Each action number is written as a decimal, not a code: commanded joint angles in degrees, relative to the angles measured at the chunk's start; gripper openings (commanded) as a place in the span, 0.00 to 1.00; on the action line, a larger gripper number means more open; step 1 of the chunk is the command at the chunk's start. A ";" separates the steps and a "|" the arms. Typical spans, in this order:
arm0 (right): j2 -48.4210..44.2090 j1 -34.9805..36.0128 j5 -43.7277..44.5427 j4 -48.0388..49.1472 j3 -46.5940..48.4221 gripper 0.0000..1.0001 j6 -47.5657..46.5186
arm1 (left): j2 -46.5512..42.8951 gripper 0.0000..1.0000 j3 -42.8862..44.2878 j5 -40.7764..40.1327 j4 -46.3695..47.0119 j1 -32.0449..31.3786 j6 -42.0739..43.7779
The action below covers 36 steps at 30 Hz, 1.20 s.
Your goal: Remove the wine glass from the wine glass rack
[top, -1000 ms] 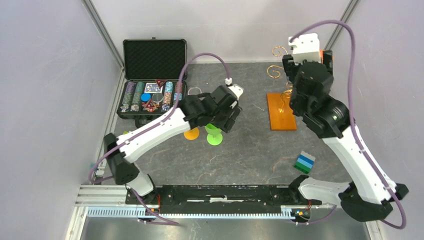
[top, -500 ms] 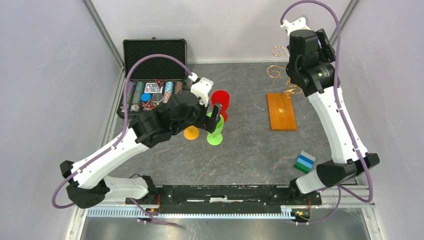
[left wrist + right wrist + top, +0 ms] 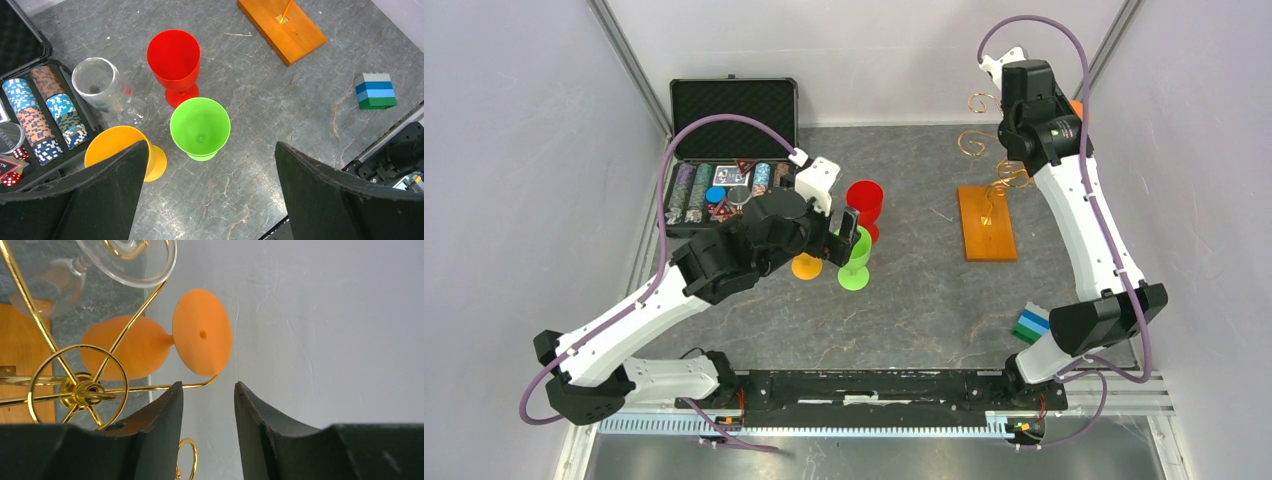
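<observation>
The wine glass rack, a gold wire tree (image 3: 80,387) on an orange-brown wooden base (image 3: 986,222), stands at the back right. An orange wine glass (image 3: 200,335) hangs upside down from one arm. A clear glass (image 3: 127,260) hangs from another arm beside it. My right gripper (image 3: 207,390) is up at the rack's top, just short of the orange glass's foot; its jaws are partly open with nothing between them. My left gripper (image 3: 211,150) hovers wide open and empty above a green glass (image 3: 200,125) mid-table.
Red (image 3: 173,55), yellow-orange (image 3: 112,145) and clear (image 3: 97,82) glasses stand beside the green one. The open black chip case (image 3: 729,160) sits at the back left. A blue-green block stack (image 3: 1032,326) lies near the right front. The wall is close behind the rack.
My left gripper opened wide and drew back off the green glass. The right arm moved lower at the rack's top, and its jaws narrowed.
</observation>
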 commanded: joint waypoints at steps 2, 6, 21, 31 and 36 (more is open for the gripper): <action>-1.48 -3.62 -4.67 3.23 -4.05 0.46 -2.28 | -0.27 1.00 0.20 0.42 2.75 0.17 2.19; -1.85 -3.96 -4.18 6.02 -5.25 0.50 -4.20 | -0.25 1.00 0.84 2.84 3.38 0.17 2.23; -1.15 -5.19 -3.38 18.96 -10.99 0.40 -13.45 | 0.29 1.00 1.39 3.62 3.33 0.20 2.36; -4.44 -5.19 -4.83 24.76 -15.14 0.19 -17.48 | 0.86 1.00 1.81 4.92 3.59 0.19 1.66; -4.80 -5.19 -4.55 25.57 -15.43 0.07 -17.80 | 0.46 1.00 1.48 4.47 3.50 0.17 1.62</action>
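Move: The orange wine glass hangs foot-up on the rack; from the right hand its foot is about 3 cm ahead, 3 cm to the right and 3 cm below. The clear glass's foot is roughly 7 cm ahead and 5 cm left, at much the same height as the orange foot; the rack's hub is about level ahead, 6 cm left and 7 cm below. From the left hand the orange foot lies around 20 cm ahead, 36 cm right and 3 cm higher. The right fingertips come to pinch the orange glass's foot, one on its upper face and one on its lower. To get there the half-open hand sinks and shifts right by nearly 3 cm each, then reaches about 3 cm forward, rolling some 10 degrees with its left side dropping. The fingers close on the disc during the later reach, and the hand finishes rising about a centimetre. ##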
